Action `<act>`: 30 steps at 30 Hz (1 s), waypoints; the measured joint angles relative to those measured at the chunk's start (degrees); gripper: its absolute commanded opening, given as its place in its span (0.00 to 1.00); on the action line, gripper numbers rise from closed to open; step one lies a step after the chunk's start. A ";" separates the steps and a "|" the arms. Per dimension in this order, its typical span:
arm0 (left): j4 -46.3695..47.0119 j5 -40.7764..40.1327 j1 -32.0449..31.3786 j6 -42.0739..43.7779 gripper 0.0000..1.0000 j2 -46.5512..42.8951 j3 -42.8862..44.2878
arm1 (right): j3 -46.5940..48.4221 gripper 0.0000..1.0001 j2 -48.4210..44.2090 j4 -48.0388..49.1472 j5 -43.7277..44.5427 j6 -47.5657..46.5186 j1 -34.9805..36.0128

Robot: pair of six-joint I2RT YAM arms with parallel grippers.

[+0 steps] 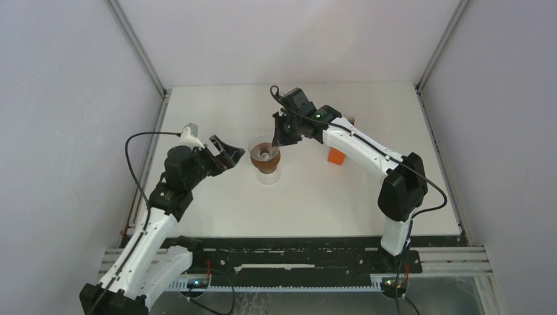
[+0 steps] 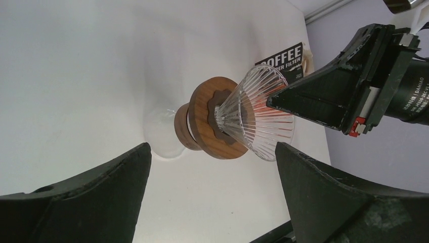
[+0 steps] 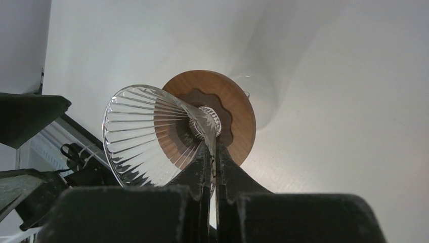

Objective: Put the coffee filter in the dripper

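Observation:
The dripper (image 1: 265, 155) is a clear ribbed glass cone with a round brown wooden collar, standing on a glass cup (image 1: 269, 176) mid-table. It also shows in the left wrist view (image 2: 253, 116) and the right wrist view (image 3: 146, 131). My right gripper (image 1: 279, 141) is shut, its fingers (image 3: 200, 167) pinching the cone's glass wall from the rim down toward the neck. My left gripper (image 1: 231, 157) is open and empty, just left of the dripper and apart from it. No loose white paper filter shows; the cone looks see-through.
An orange box (image 1: 336, 156) labelled "coffee filter" (image 2: 286, 61) stands right of the dripper, under the right arm. A brown object partly shows behind the right arm near the back. Walls enclose the table on three sides.

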 measured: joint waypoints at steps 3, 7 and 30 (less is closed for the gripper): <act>1.40 0.00 -0.52 -0.66 0.87 1.90 0.00 | 0.02 0.00 0.00 0.15 0.63 -0.04 0.37; 3.04 0.00 -1.22 -1.36 0.71 4.66 0.02 | 0.02 0.00 0.00 0.22 0.96 -0.22 0.59; 6.60 -0.20 -2.60 -2.34 0.37 16.44 7.76 | 2.34 0.00 1.95 -0.66 -0.74 -0.44 0.33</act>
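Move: The clear dripper, its tip already down in the wooden collar on the glass carafe, lies about 10 cm right of the left hand, 3 cm ahead and 4 cm lower. From that hand the collar is roughly 9 cm right, 3 ahead and 9 below. The right hand already grips the dripper's wall: its middle is some 3 cm left, 2 back and 1 below, with the coffee filter box about 20 cm right, 5 ahead and 14 below. The left hand reaches about 5 cm forward and 3 cm right towards the left side of the dripper's rim, dipping some 2 cm on the way and rising again, while its fingers close from wide open to less than half and stop close by the rim, whether touching can't be seen. The right hand keeps its pinch on the dripper's wall with the tip in the collar, and eases barely 1 cm to the left at the same height, bearing the dripper against the collar. ##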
